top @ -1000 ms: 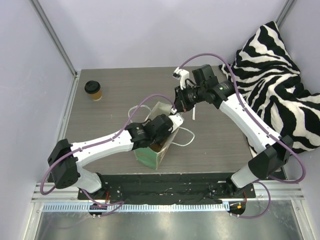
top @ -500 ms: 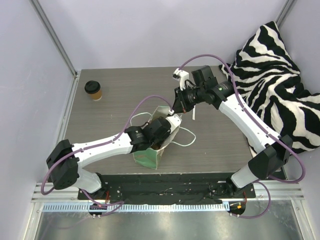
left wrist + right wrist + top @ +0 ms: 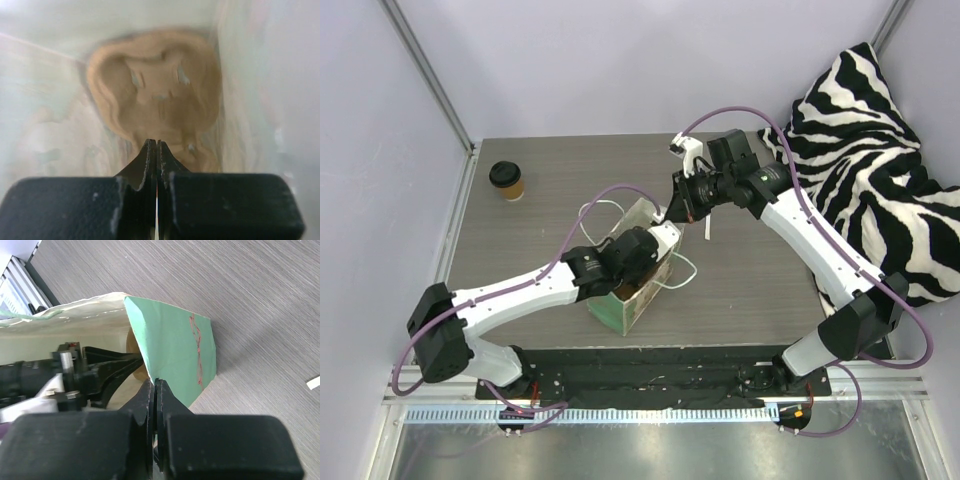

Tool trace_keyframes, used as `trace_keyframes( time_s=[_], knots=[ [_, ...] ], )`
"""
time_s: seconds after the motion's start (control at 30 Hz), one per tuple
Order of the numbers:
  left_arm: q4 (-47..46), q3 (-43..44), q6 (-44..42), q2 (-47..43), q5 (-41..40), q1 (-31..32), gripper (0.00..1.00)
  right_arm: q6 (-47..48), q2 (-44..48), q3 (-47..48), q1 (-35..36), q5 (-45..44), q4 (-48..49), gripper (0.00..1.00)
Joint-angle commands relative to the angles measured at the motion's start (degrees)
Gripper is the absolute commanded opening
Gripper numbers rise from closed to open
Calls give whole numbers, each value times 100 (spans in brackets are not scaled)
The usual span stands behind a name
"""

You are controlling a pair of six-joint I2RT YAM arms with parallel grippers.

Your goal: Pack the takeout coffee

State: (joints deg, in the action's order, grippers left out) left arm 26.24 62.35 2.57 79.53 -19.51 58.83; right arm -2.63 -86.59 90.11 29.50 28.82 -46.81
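Note:
The takeout coffee (image 3: 507, 181), a tan cup with a black lid, stands upright at the table's far left, apart from both arms. The mint-green paper bag (image 3: 616, 308) stands at the table's near middle. My right gripper (image 3: 154, 382) is shut on the bag's (image 3: 175, 350) upper rim, seen from above at the far corner (image 3: 670, 212). My left gripper (image 3: 156, 142) is shut and empty, reaching down inside the bag above the brown pulp carrier (image 3: 155, 90) that lies on the bag's bottom. Its black fingers (image 3: 110, 375) show inside the bag's mouth.
A zebra-striped cushion (image 3: 870, 130) fills the right back corner beside the table. A small white paper slip (image 3: 707, 231) lies on the table right of the bag. White string handles (image 3: 685, 272) hang off the bag's left and right sides.
The left arm has shifted a little to the left with its gripper still inside the bag, and the bag's mouth has moved slightly up and left with it. The right gripper kept its hold.

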Motion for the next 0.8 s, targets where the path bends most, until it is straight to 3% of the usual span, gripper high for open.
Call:
trace_keyframes(
  time_s=[0.0,0.33,0.57,0.77],
  knots=[
    [338,-47,112,142,43,-47,0,-141,309,95,-32,-139,242,1],
    [724,23,262,581,87,-231,0,-123,344,42,-23,-192,233,1],
    [321,-240,77,45,299,-363,0,-123,388,33,-40,-236,251,1],
    [822,137,139,889,105,-372,0,-211,397,16,-49,-184,304,1]
  ],
)
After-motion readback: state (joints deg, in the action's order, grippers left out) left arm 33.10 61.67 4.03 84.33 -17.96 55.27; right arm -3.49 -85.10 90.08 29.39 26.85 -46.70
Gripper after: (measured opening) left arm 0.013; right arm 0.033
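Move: The carton cup holder sits in the paper bag about 6 cm below the left hand's closed fingertips, some 2 cm ahead and not plainly to either side. The bag's rim corner, pinched by the right hand, is roughly 5 cm ahead, 5 cm right and 10 cm above; the white stick lies some 15 cm ahead, 14 cm right, 16 cm below. From the right hand the carton is about 5 cm back, 7 cm left, 17 cm below. Push the shut left fingertips deeper into the bag towards the carton: go about 5 cm down, straight at first, then drifting some 3 cm left as you sink. Steepen the fingers by roughly 10 degrees on the way, so that they come down on the carton. Keep the right gripper's pinch on the rim corner, holding the bag almost still. ##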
